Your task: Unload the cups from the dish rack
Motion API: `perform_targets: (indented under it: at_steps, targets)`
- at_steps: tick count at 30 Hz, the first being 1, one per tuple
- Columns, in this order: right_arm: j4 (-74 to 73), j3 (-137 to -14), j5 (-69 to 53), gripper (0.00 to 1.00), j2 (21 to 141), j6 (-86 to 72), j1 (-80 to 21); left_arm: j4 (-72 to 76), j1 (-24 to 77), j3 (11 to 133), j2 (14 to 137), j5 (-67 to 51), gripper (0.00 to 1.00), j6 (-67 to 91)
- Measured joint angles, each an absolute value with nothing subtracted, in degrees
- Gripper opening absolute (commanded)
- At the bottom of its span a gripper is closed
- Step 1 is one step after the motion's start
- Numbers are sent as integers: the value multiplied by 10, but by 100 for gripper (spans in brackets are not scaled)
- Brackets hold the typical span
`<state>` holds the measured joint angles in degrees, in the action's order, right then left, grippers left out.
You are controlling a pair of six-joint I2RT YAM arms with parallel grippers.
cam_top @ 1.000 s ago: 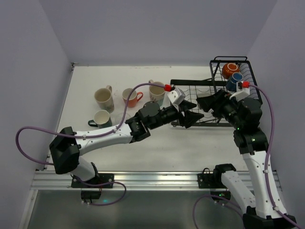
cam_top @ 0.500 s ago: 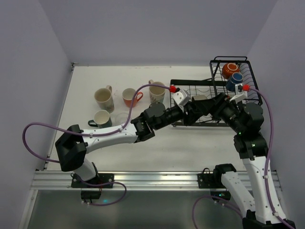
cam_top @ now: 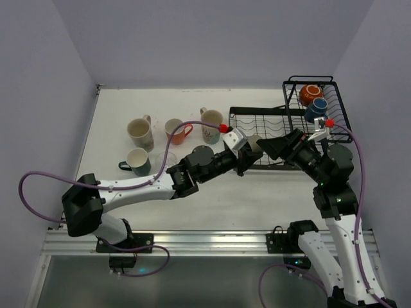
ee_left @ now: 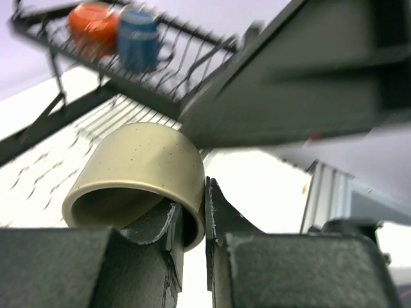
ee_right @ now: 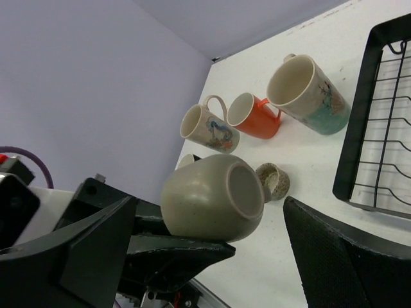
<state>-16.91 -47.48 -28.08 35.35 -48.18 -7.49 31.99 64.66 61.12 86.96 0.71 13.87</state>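
A beige cup [cam_top: 255, 142] [ee_left: 138, 173] [ee_right: 212, 196] hangs in the air over the left part of the black wire dish rack [cam_top: 257, 122]. My left gripper [cam_top: 247, 156] [ee_left: 192, 212] is shut on its rim, one finger inside and one outside. To the cup's right my right gripper [cam_top: 273, 146] [ee_right: 212, 212] stands open, its fingers wide of the cup and not touching it. An orange cup [cam_top: 309, 94] [ee_left: 93, 22] and a blue cup [cam_top: 316, 109] [ee_left: 138, 38] sit in the raised basket [cam_top: 334, 106].
On the table left of the rack stand a patterned cream mug [cam_top: 140, 133] [ee_right: 209, 127], an orange-red mug [cam_top: 175, 130] [ee_right: 253, 115], a tall cream and teal mug [cam_top: 210, 125] [ee_right: 308, 86], a dark teal mug [cam_top: 137, 159] and a small speckled cup [ee_right: 273, 181].
The left gripper closed on the beige cup's rim. The right gripper opened and let the cup go. The left arm drew back a little to the left with the cup.
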Motion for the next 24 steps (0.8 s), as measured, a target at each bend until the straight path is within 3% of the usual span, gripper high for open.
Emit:
perform_targets:
  at_steps: [7,12,18,24]
  targets:
    - [-141,-475,-290,99,350,-489,-75,222,644,494,731,58,0,142]
    - [-131,-474,-296,99,360,-481,-75,35,645,496,651,140,0,188]
    - [-131,-468,-296,99,360,-451,-75,-245,615,534,663,181,0,300]
    - [-136,-445,-295,99,358,-414,-75,-362,544,481,690,135,0,361]
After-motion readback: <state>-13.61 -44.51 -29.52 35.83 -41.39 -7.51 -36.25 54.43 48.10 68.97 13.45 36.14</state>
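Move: The left hand, already holding the beige cup, is taking it to the open table in front of the cups set down earlier, roughly 27 cm to its left, 2 cm back and 28 cm below. The speckled cup stands about 20 cm left and 10 cm ahead, the clear glass some 31 cm left and 11 cm ahead, both far below. From the right hand, that open spot is about 30 cm left, 4 cm back and 30 cm below. Still pinching the beige cup by its wall, one finger inside, the left hand sweeps it some 24 cm to the left, away from the rack and the right hand, and sinks about 20 cm, most steeply in the second half. On the way the wrist swings by about 70 degrees, so the fingers go from pointing sideways to steeply down over the bare table in front of the speckled cup. ##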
